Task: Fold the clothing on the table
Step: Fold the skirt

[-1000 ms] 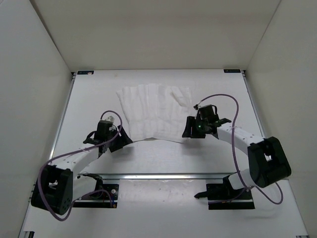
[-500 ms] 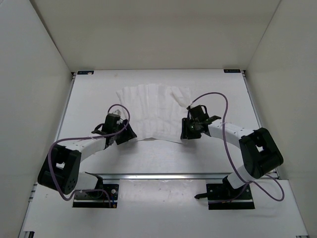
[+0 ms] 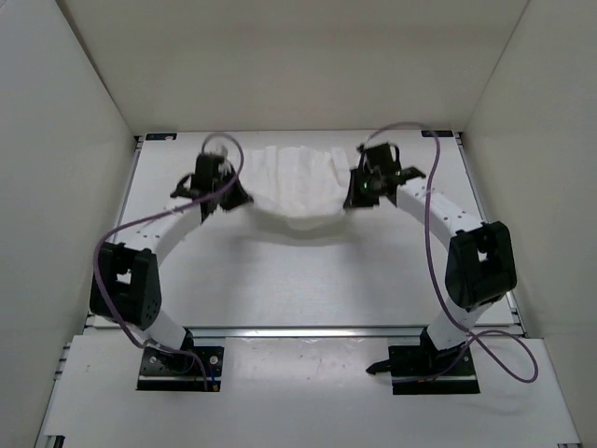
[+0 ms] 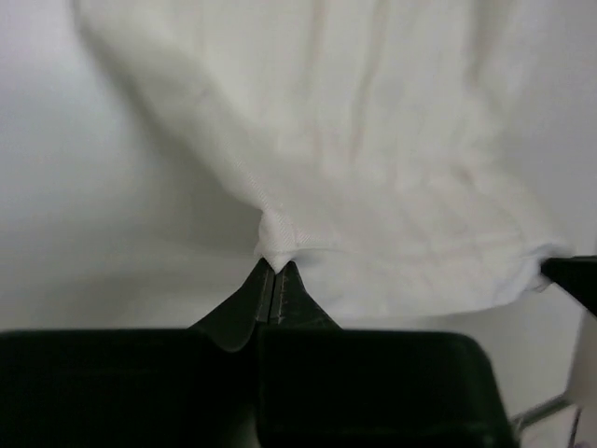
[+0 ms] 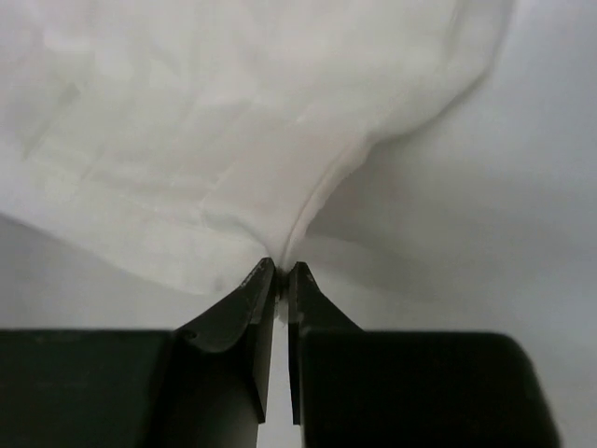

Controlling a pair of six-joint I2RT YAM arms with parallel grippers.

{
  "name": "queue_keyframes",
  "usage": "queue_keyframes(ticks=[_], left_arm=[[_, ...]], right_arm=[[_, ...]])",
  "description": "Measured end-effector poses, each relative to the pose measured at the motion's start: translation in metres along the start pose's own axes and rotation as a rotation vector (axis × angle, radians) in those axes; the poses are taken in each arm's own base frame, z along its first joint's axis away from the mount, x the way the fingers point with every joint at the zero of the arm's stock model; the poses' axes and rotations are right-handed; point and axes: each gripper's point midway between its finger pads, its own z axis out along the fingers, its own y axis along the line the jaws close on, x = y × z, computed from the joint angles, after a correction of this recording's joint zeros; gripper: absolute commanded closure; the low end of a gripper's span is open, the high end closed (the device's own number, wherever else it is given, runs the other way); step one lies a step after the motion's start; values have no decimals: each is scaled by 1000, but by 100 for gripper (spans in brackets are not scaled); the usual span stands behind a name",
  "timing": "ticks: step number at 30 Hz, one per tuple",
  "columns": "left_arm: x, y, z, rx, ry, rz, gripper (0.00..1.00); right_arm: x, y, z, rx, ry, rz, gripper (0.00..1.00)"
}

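Observation:
The white pleated clothing [image 3: 297,191] hangs bunched between my two grippers over the far half of the table [image 3: 298,280], its near edge sagging in a curve. My left gripper [image 3: 235,198] is shut on the clothing's left corner; in the left wrist view a peak of the clothing [image 4: 373,159] is pinched at the left gripper [image 4: 274,267]. My right gripper [image 3: 354,199] is shut on the right corner; in the right wrist view a fold of the clothing [image 5: 205,140] runs into the right gripper [image 5: 283,273].
White walls close in the table on the left, back and right. Dark corner brackets [image 3: 160,136] sit at the far corners. The arm bases [image 3: 182,364] stand at the near rail.
Both grippers have shut on the near corners of the clothing and carried them toward the far edge, lifting the near half so it now bunches over the far half.

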Motion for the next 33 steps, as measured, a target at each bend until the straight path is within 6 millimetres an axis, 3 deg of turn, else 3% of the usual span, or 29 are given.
queue_keyframes(ticks=[2,4,6,7,9,11,13,16,18,21,24,26,28,29,31,33], left_arm=[[-77,-47,-10,67,-122,39,100],[-147,-92,-41,144,-279,87,100],[-189,-123,-86,210,-410,125,100],[-194,-131,-107,232,-450,138,100],[-184,-131,-138,262,-490,151,100],[-154,-115,-149,268,-478,153,100],[-114,-92,-142,254,-415,147,100],[-50,-52,-116,195,-249,120,100],[-21,-39,-113,156,-157,107,100],[-27,-55,-142,185,-183,119,100],[-68,-95,-198,288,-330,144,100],[-96,-119,-234,357,-442,161,100],[-111,-132,-250,399,-493,173,100],[-117,-136,-249,404,-497,174,100],[-127,-138,-231,387,-473,170,100],[-135,-138,-199,352,-416,159,100]], right_arm=[[-83,17,-20,-30,-150,-29,100],[-158,39,-60,-70,-343,-74,100],[-197,54,-106,-106,-486,-106,100],[-205,61,-127,-125,-539,-119,100],[-192,67,-150,-162,-578,-138,100],[-163,63,-150,-185,-554,-140,100],[-120,54,-132,-199,-476,-130,100],[-52,37,-99,-192,-299,-96,100],[-22,38,-98,-185,-216,-90,100],[-29,58,-135,-219,-265,-118,100],[-65,84,-195,-305,-434,-154,100],[-87,92,-225,-346,-532,-168,100],[-96,95,-229,-373,-547,-169,100],[-101,96,-225,-382,-536,-169,100],[-113,98,-206,-393,-498,-160,100],[-129,98,-178,-392,-448,-146,100]])
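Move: Both closed grippers already pinch the skirt's near corners some 8 cm above the table. From the left hand, the skirt's middle lies about 5 cm ahead, 11 cm to the right and 6 cm lower; its other held corner is level with this hand, about 22 cm to the right. From the right hand, the middle is about 5 cm ahead, 11 cm to the left and 6 cm down. The table's far edge runs roughly 18 cm ahead of both hands, 8 cm lower. Keeping their pinch on the skirt's corners, both hands fling it together: a fast swing up and forward over the table, about 25 cm high and a dozen out, then a sweep back towards the robot and down past where they began. They whip upward again by nearly 20 cm and end with a slight push forward, some 25 to 30 cm above their start, fingertips tipped up roughly 30 degrees from their steep downward slant and the right hand also rolled left side up. ##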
